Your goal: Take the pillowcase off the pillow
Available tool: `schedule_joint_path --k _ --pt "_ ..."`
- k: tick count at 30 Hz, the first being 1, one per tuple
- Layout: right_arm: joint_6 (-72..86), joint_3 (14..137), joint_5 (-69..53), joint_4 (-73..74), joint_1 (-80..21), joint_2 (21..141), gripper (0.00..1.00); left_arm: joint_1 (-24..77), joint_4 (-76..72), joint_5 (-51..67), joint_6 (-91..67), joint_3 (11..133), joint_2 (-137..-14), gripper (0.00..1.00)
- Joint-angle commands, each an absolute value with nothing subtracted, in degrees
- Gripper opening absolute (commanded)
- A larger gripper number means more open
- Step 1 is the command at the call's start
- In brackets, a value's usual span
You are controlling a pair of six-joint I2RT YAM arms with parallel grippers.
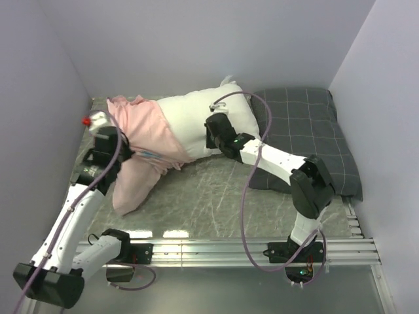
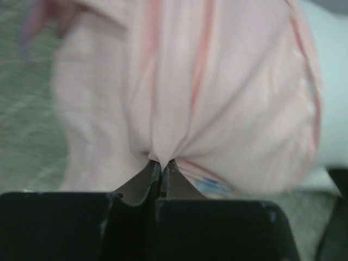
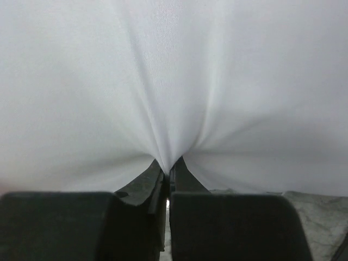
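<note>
The white pillow [image 1: 203, 118] lies at the back of the table, its left end still inside the pale pink pillowcase [image 1: 147, 140], which is turned inside out and trails toward the front left. My left gripper [image 1: 129, 149] is shut on a pinch of the pink pillowcase [image 2: 179, 81], the cloth gathered at its tips [image 2: 161, 161]. My right gripper [image 1: 211, 139] is shut on a fold of the white pillow [image 3: 174, 81] at its near edge, the fabric bunching between the tips [image 3: 171, 165].
A dark grey checked pillow [image 1: 314, 137] lies at the back right, partly under the right arm. Pale walls close in the left, back and right. A metal rail [image 1: 229, 248] runs along the table's near edge. The marbled tabletop [image 1: 216, 203] shows in front.
</note>
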State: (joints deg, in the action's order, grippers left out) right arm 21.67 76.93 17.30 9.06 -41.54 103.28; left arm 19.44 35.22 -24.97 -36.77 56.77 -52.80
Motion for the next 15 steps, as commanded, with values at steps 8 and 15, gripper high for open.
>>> schedule_joint_path --k 8,15 --pt "22.5 76.1 17.3 16.3 -34.7 88.4 0.00 -22.1 31.5 -7.2 -32.3 64.1 -55.2 0.00" --pt "21.2 77.3 13.4 16.8 -38.9 87.3 0.00 -15.6 26.1 7.6 -30.2 59.5 -58.1 0.36"
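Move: The left gripper already pinches the pillowcase, whose bunched middle lies about 7 cm ahead of it, 4 cm to its right and 15 cm below. The pillow's bare part is roughly 16 cm ahead, 26 cm to the right and 15 cm down. The right gripper already pinches the pillow's near side: the bare part's middle is 8 cm ahead and 4 cm below, the pillowcase 21 cm left, 2 cm back and 6 cm below, the grey cushion 33 cm right, 2 cm ahead and 10 cm below. Pull the pinched pillowcase quickly left, about 13 cm away from the pillow, swinging the left gripper some 20 degrees counter-clockwise; then ease back a couple of centimetres to the right and slightly forward, opening the fingers to let the cloth go. Meanwhile keep the right gripper shut on the pillow's cover as a counterhold, raising it about 8 cm and drawing it slightly back. ##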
